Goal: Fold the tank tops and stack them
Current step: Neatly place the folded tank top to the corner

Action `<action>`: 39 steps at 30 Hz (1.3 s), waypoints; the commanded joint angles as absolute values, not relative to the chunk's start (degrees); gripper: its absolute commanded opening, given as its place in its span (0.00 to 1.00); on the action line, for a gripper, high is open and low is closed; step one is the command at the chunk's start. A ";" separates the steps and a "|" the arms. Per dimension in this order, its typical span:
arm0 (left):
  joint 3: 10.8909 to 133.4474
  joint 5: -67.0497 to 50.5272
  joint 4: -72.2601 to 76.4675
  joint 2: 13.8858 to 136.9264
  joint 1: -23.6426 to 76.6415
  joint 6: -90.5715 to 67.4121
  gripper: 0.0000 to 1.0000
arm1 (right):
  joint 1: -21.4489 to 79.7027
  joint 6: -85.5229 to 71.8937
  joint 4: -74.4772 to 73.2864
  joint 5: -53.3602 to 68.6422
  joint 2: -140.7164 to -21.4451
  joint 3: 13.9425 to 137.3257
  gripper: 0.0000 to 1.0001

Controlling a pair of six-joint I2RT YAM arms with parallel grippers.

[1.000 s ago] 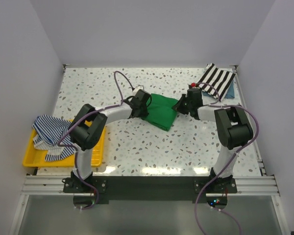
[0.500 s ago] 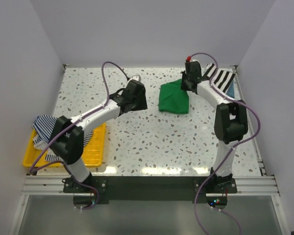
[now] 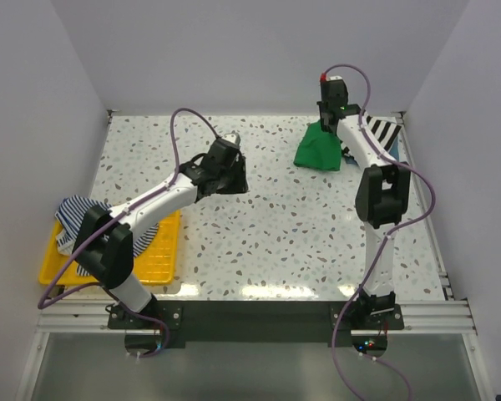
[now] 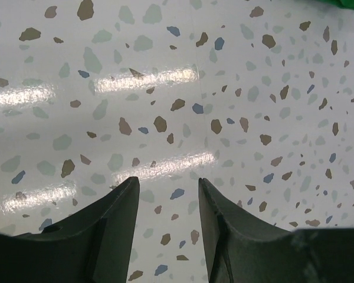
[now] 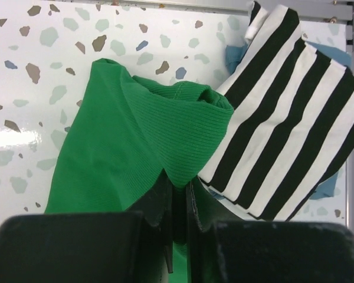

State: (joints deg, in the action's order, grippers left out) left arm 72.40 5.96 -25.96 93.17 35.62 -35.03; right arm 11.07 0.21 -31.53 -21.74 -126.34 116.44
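Observation:
My right gripper (image 3: 327, 127) is shut on a bunched fold of the plain green tank top (image 3: 317, 151), which hangs from it with its lower part on the table at the back right. In the right wrist view the fingers (image 5: 180, 188) pinch the green tank top (image 5: 124, 147) right beside a folded cloth. The finely striped navy-and-white tank top (image 3: 77, 222) lies crumpled over the yellow tray. My left gripper (image 3: 236, 180) hovers open over bare table left of centre, with nothing between its fingers (image 4: 168, 183).
A folded cloth with wide black and white stripes (image 3: 382, 134) (image 5: 289, 130) lies in the back right corner on a blue cloth (image 5: 336, 183). The yellow tray (image 3: 159, 255) sits at the front left edge. White walls close in on three sides.
The left gripper opened wider and rose away from the green tank top. The right gripper carried the top up and toward the back right corner.

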 commanded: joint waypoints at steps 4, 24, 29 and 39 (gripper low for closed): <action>72.51 3.96 -26.37 91.85 34.72 -32.34 0.49 | 10.37 6.15 -34.54 -24.87 -129.02 126.56 0.00; 71.46 1.23 -25.49 93.34 34.19 -32.17 0.49 | 2.38 5.10 -32.78 -25.32 -123.23 126.66 0.00; 71.02 0.70 -25.05 93.87 34.19 -32.26 0.48 | -2.28 0.44 -31.73 -27.41 -122.26 121.47 0.00; 70.40 -1.23 -24.17 94.57 34.28 -32.52 0.47 | -8.35 -10.89 -33.48 -27.07 -124.98 117.51 0.02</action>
State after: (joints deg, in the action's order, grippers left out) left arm 70.81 0.54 -26.06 94.17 34.61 -33.34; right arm -8.12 -6.20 -34.20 -24.75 -126.26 116.95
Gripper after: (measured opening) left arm 0.475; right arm 0.062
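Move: The right hand already pinches one end of the folded green tank top; most of the cloth hangs about 5 cm back and 2 cm left of the fingers, some 8 cm below. The striped top on the corner stack has its middle roughly 17 cm right, about level fore and aft, 14 cm down. The blue top under it sticks out some 25 cm right and 5 cm back. From the idle left hand the striped top is about 20 cm ahead and 48 cm right. Up first, only 3 cm or so with a slight reach forward, then in a quickening sweep some 20 cm to the right, the right hand carries the green tank top across the striped top to the stack's right side. In the later part it draws back a few centimetres, sinks back to its starting height and turns about 25 degrees clockwise, fingers still shut on the cloth. ##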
